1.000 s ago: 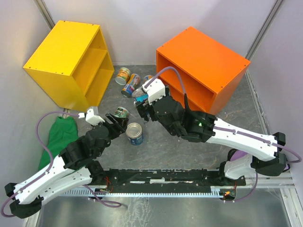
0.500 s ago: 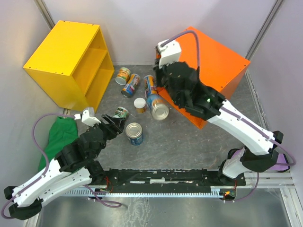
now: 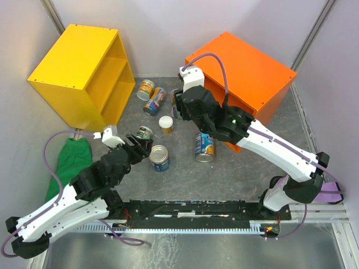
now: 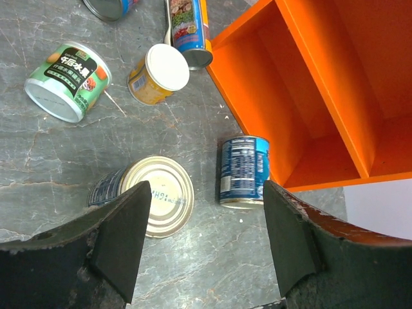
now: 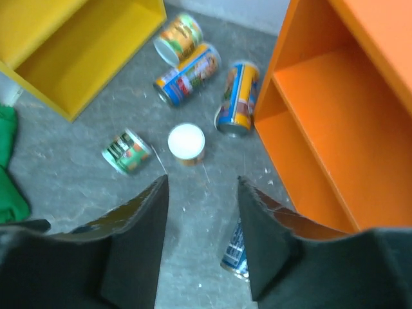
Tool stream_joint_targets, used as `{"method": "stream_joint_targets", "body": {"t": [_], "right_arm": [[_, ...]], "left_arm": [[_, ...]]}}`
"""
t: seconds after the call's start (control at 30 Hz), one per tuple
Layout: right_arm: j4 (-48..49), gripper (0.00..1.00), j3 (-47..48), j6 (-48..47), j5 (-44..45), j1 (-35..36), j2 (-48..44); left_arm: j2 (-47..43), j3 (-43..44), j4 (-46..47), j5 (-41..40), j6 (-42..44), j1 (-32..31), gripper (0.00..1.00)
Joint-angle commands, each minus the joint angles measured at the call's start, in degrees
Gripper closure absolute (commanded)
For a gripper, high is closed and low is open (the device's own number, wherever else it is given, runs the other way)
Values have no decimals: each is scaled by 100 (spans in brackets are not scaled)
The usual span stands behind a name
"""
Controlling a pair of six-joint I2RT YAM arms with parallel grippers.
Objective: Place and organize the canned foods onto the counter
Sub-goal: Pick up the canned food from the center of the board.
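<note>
The canned foods all sit on the grey floor. One blue-labelled tin stands upright just ahead of my left gripper, which hangs open and empty above it. The other blue tin lies on its side at the front corner of the orange counter. A white-lidded can stands mid-floor, with a green-labelled can lying beside it. Two cans lie near the yellow cabinet. Another slim can lies against the counter. My right gripper hovers high with its jaws apart, holding nothing.
A yellow cabinet with one shelf stands at the back left. A green cloth lies beside my left arm. Grey walls close in the back and both sides. The counter's top and inner shelf hold no cans.
The right arm rose from the cans toward the counter, then swung back. The blue tin it was at now lies farther right by the counter's corner. The left arm barely moved.
</note>
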Motion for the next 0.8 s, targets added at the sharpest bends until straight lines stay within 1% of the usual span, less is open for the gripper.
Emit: {"method": "stream_joint_targets", "body": {"t": [0.0, 0.07, 0.2, 0.3, 0.33, 0.43, 0.6, 0.77], "right_arm": [[-837, 39, -473, 1214, 34, 44, -186], [-1141, 31, -828, 1638, 120, 38, -258], [-1728, 18, -1273, 2226, 348, 33, -226], [-2149, 13, -1422, 2491, 425, -14, 32], [-2331, 9, -1452, 2602, 569, -17, 122], [-2490, 7, -1727, 2822, 653, -135, 253], [-2213, 6, -2420, 2986, 444, -545, 261], [-2033, 6, -2786, 3018, 242, -903, 510]], "left_arm": [[162, 150, 406, 59, 346, 19, 24], [109, 103, 451, 73, 298, 21, 23], [-6, -17, 512, 119, 197, 19, 24], [-21, -64, 530, 153, 131, 23, 24], [-15, -66, 543, 162, 131, 19, 23], [-11, -57, 560, 204, 121, 21, 23], [-95, -67, 474, 211, 76, 19, 24], [-169, -105, 406, 209, 43, 21, 24]]}}
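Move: The canned food lies on its side in front of the orange cabinet, roughly 33 cm below the right hand, 4 cm back and 6 cm to the right. The white-lidded jar is about 9 cm left and 5 cm ahead of that hand, and the upright can some 12 cm left and 9 cm back, both far below. From the left hand, the canned food lies about 21 cm right, 4 cm ahead and 19 cm lower. Down in one quick sweep, the right hand drops about 24 cm and goes some 12 cm to the right, towards the canned food in front of the orange cabinet. The wrist tips the fingers steeply down and swings them clockwise, roughly 25 degrees, while they spread from half open to nearly full, stopping above the canned food without closing. ##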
